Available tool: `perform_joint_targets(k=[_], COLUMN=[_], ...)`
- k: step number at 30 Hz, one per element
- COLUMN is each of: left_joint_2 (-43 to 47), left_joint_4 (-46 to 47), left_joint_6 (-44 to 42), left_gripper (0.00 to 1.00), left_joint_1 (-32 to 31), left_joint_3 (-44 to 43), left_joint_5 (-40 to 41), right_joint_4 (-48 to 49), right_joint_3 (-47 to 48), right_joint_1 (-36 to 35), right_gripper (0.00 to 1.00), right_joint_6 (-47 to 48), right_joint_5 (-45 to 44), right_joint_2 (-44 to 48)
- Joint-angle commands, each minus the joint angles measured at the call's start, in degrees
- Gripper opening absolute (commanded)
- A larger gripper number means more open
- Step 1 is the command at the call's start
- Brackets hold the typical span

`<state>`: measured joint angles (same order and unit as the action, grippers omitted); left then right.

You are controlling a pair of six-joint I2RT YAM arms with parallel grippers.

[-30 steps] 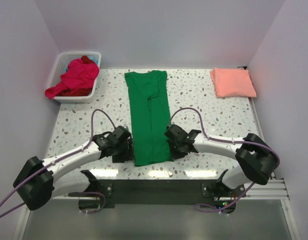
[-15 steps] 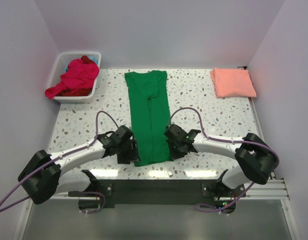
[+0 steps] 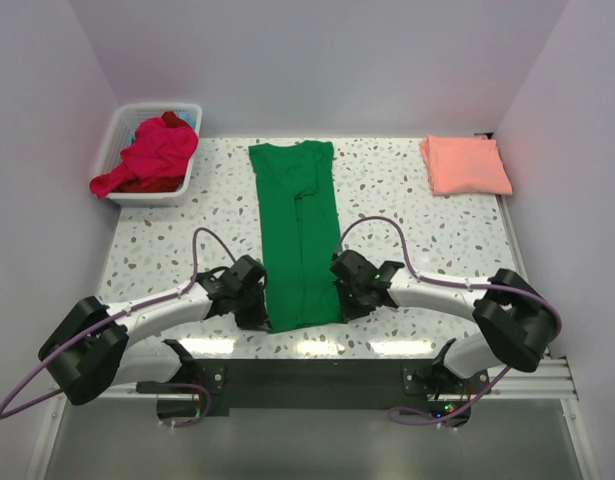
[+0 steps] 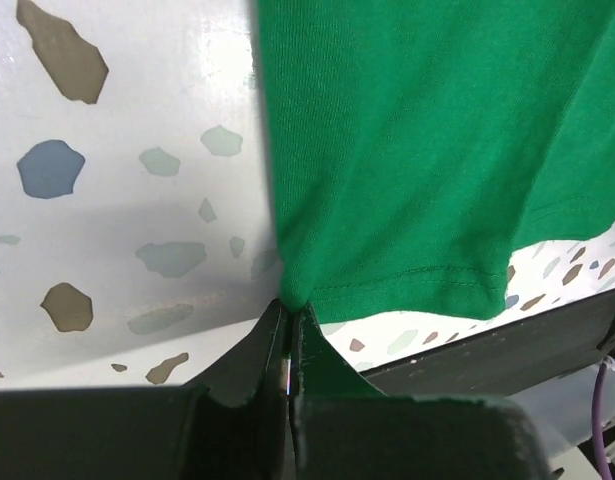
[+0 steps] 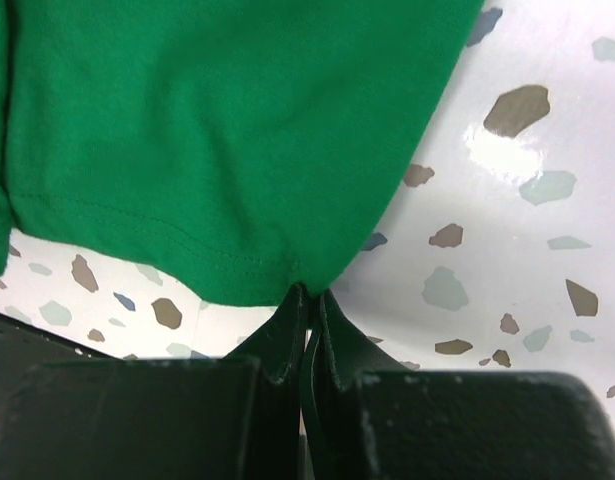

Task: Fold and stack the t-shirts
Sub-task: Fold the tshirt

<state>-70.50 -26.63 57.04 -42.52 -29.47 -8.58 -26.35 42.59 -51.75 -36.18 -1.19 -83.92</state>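
The green t-shirt lies as a long narrow strip down the middle of the table, sleeves folded in, collar at the far end. My left gripper is shut on its near left hem corner. My right gripper is shut on its near right hem corner. Both corners are pinched between closed jaws and lifted slightly off the table. A folded salmon-pink t-shirt lies at the far right corner. Red and magenta t-shirts are heaped in the basket.
A white plastic basket stands at the far left corner with shirts spilling over its rim. The speckled table is walled in at left, back and right. The dark front rail runs along the near edge.
My left gripper has moved right to the shirt's near left corner and closed on it. My right gripper has stayed at the near right corner. The hem is slightly drawn in.
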Motion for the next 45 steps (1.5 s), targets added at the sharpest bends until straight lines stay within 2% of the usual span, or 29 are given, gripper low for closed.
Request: perform_joint_targets(k=[1,8,13,23,29,36,40,45], left_joint_2=[1.94,6.16,7.57,11.17,15.3,19.17,18.82,14.0], left_joint_4=[-0.7,-6.23,-6.77,-7.82,-12.9,-18.28,-16.79,-12.49], left_joint_6=[0.27,1.06,1.76,2.73,5.63,9.4,11.08,11.61], left_gripper=[0.0,0.0,0.0,0.0,0.0,0.0,0.0,0.0], left_joint_1=[-0.28,-0.37,-0.28,-0.98,-2.39,-3.09,-3.09,-3.09], left_joint_3=[-0.41,-0.06,0.56,0.03,0.03,-4.26,-8.05,-12.0], left_joint_5=[1.63,4.89,4.98,4.27,5.59,12.6,16.92,20.35], right_joint_4=[-0.81,-1.6,-1.43,-1.42,-3.09,-8.88,-11.27,-11.71], right_joint_3=[-2.68,-5.93,-6.64,-4.18,-2.16,1.79,4.25,6.36], right_joint_1=[-0.55,-2.39,-3.45,-6.35,-8.28,-9.95,-9.95,-9.87], right_gripper=[0.0,0.0,0.0,0.0,0.0,0.0,0.0,0.0], right_joint_6=[1.82,1.82,0.94,0.41,-0.38,-2.4,-4.59,-5.48], right_joint_5=[1.1,4.18,4.79,5.94,4.1,-5.91,-15.74,-19.9], right_joint_2=[3.66,8.76,10.18,10.88,13.25,17.29,19.14,17.31])
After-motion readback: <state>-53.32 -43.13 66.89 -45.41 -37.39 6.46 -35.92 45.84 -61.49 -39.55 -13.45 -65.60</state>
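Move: Both hands are at table level with the green t-shirt's near corners shut in their fingers. From the left hand, the far end of the green t-shirt is about 45 cm ahead and 4 cm to the right, with the white basket some 44 cm ahead and 31 cm left. From the right hand, the shirt's far end is about 44 cm ahead and 12 cm left, the folded pink shirt 40 cm ahead and 32 cm right. Still pinching the near corners, both hands draw back, right about 5 cm, then lift 8 cm, finally swinging forward. ##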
